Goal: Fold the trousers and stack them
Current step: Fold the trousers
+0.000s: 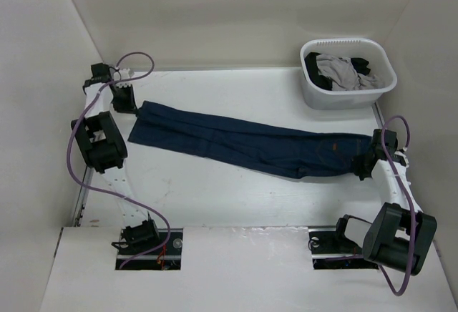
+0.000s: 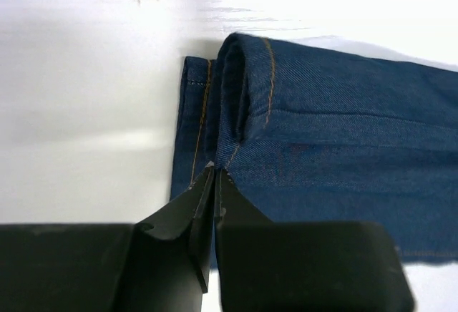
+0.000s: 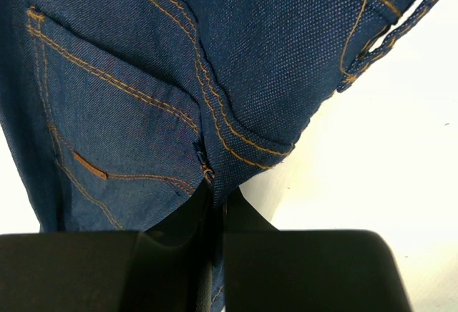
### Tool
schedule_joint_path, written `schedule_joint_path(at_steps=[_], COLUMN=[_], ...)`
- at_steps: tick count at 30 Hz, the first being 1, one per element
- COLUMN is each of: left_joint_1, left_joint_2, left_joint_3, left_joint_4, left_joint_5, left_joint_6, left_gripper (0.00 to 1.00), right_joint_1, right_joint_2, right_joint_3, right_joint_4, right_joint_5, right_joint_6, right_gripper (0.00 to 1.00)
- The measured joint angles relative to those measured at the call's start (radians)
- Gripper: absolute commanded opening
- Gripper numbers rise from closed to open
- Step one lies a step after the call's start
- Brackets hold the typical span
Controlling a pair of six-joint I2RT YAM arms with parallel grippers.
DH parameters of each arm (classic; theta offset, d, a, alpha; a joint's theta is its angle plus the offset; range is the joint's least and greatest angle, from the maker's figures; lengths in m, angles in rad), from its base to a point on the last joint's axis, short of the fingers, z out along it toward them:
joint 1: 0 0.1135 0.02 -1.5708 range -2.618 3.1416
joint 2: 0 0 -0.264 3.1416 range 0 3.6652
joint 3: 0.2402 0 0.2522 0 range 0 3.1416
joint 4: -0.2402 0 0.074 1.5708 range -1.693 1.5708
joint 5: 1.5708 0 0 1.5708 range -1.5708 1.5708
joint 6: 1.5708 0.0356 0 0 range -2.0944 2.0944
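The trousers are dark navy jeans lying folded lengthwise in a long strip across the table, hems at the far left and waist at the right. My left gripper sits at the hem end. In the left wrist view it is shut on the hem, with denim pinched between its black fingers. My right gripper is at the waist end. In the right wrist view it is shut on a fold of denim beside the back pocket, whose orange stitching shows.
A white laundry basket stands at the back right and holds a light grey garment and a black garment. White walls enclose the table on the left, back and right. The arm bases sit at the near edge.
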Motion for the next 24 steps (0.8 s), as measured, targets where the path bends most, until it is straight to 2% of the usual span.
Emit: schedule_joint_path(at_steps=[6, 10, 17, 24], left_joint_1=[0.026, 0.076, 0.140, 0.161], left_joint_2=[-0.048, -0.068, -0.066, -0.077], left_joint_3=[0.211, 0.267, 0.234, 0.009], left_joint_4=[-0.237, -0.375, -0.590, -0.586], left_joint_5=[-0.015, -0.026, -0.052, -0.141], left_joint_6=[0.173, 0.259, 0.370, 0.455], left_gripper=[0.00, 0.00, 0.00, 0.00], right_joint_1=[0.000, -0.014, -0.050, -0.055], right_joint_2=[0.000, -0.003, -0.004, 0.031], right_joint_3=[0.019, 0.031, 0.034, 0.031], right_joint_4=[0.000, 0.000, 0.000, 0.012], right_joint_5=[-0.032, -0.084, -0.129, -0.120], right_joint_6=[-0.035, -0.072, -0.123, -0.153], right_gripper=[0.01, 0.01, 0.01, 0.00])
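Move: The left hand, already shut on the upper leg's hem, is bound for bare table just past the folded legs' near hem corner, about 15 cm back, 5 cm left and 3 cm below. That near hem corner is some 10 cm back and 2 cm left; the legs' far corner lies about 4 cm ahead and 3 cm right. From the right hand, still gripping the waist end, the bare table spot is roughly 85 cm left and 6 cm ahead. The hem of the upper trouser leg stays pinched in the left fingers as that hand first lifts it about 9 cm, then draws it back some 15 cm and a little left, sinking again past the near hem corner while the fingers tip about 25 degrees towards straight down. The right hand keeps its grip on the waist end, hardly shifting and turning slightly counter-clockwise. ##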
